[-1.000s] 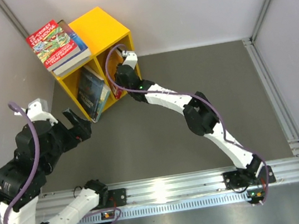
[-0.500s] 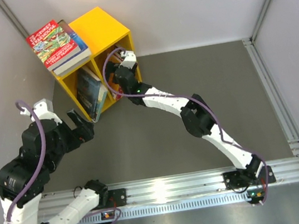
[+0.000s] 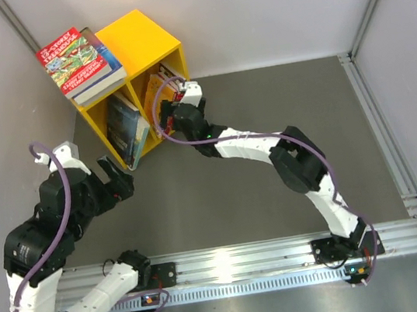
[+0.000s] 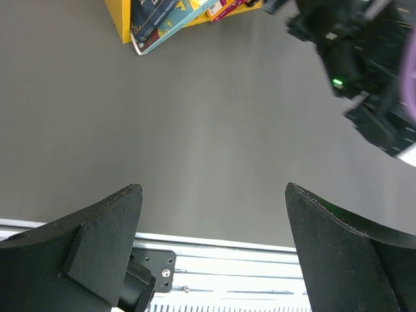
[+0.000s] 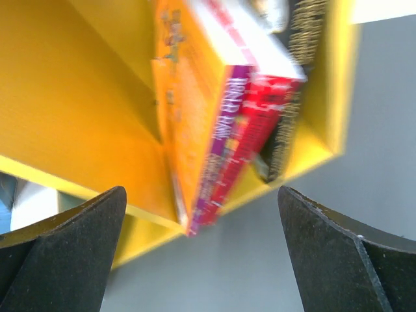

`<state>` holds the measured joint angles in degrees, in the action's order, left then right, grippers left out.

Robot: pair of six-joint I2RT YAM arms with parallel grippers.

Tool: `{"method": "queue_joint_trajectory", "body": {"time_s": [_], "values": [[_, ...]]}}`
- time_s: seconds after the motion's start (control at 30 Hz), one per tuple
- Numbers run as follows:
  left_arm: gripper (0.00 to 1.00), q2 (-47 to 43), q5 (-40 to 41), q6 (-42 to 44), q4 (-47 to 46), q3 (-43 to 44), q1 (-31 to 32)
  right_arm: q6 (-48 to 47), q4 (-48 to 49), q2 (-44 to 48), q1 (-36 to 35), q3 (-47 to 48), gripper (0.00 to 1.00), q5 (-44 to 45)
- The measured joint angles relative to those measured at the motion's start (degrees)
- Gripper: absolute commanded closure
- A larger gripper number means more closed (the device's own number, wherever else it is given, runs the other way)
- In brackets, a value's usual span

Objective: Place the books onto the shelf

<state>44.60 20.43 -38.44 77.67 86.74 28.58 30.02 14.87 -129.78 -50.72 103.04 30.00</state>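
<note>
The yellow shelf (image 3: 146, 40) stands in the far left corner, its two compartments facing the arms. A stack of books (image 3: 78, 62) with a red cartoon cover lies on its top. Blue books (image 3: 127, 127) lean in the left compartment. In the right compartment stand an orange book (image 5: 185, 110), a red and purple one (image 5: 250, 120) and a dark one (image 5: 296, 78). My right gripper (image 3: 171, 92) is open just outside that compartment (image 5: 78, 117), holding nothing (image 5: 201, 214). My left gripper (image 3: 117, 177) hangs open and empty (image 4: 211, 218) over the grey table, below the shelf's left corner.
Grey walls close in behind and left of the shelf. The right arm (image 4: 361, 58) stretches diagonally across the dark table. A metal rail (image 3: 232, 262) with the arm bases runs along the near edge, and another rail (image 3: 381, 130) runs down the right side.
My right gripper has opened, let go of the book in the right compartment and drawn back out of the shelf. The left arm has shifted slightly.
</note>
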Motion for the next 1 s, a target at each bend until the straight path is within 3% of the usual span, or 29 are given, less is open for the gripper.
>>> {"method": "queue_joint_trajectory", "body": {"time_s": [0.27, 0.47, 0.73, 1.0], "values": [[0.01, 0.0, 0.3, 0.7, -0.8, -1.6, 0.0, -3.2, -0.8, 17.8, 0.6, -15.1, 0.0, 2.1], [0.01, 0.5, 1.3, 1.4, -5.0, -6.0, 0.0, -6.5, -7.3, 33.4, 1.4, -22.0, 0.0, -0.7], [0.01, 3.8, 3.6, 7.7, -20.0, -14.6, 0.0, -6.5, -23.0, 55.8, 1.6, -33.7, 0.0, -13.9], [0.01, 16.3, 4.4, 14.3, -41.1, -17.1, 0.0, -2.3, -33.6, 87.5, 1.4, -48.9, 0.0, -19.7]]}}
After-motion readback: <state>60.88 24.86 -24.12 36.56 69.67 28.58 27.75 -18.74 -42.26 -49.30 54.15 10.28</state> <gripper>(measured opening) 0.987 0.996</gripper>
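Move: From the left hand, the navy book standing in the shelf's left compartment is about 28 cm ahead, level sideways and some 22 cm lower. The teal book leans beside it, 26 cm ahead and 3 cm right; the orange book in the right compartment is roughly 32 cm ahead and 10 cm right, both about as low. From the right hand, the navy book is about 13 cm left, 3 cm back and 7 cm down. Pull the open right gripper away from the books in the right compartment, first rightward and up, then mostly back and right, some 40 cm in all, turning it counter-clockwise late on. Bring the left gripper, still wide open, gently down, then ever faster forward about 15 cm and a little right towards the navy and teal books, rolling its left side up about 10 degrees; stop short of touching them. ##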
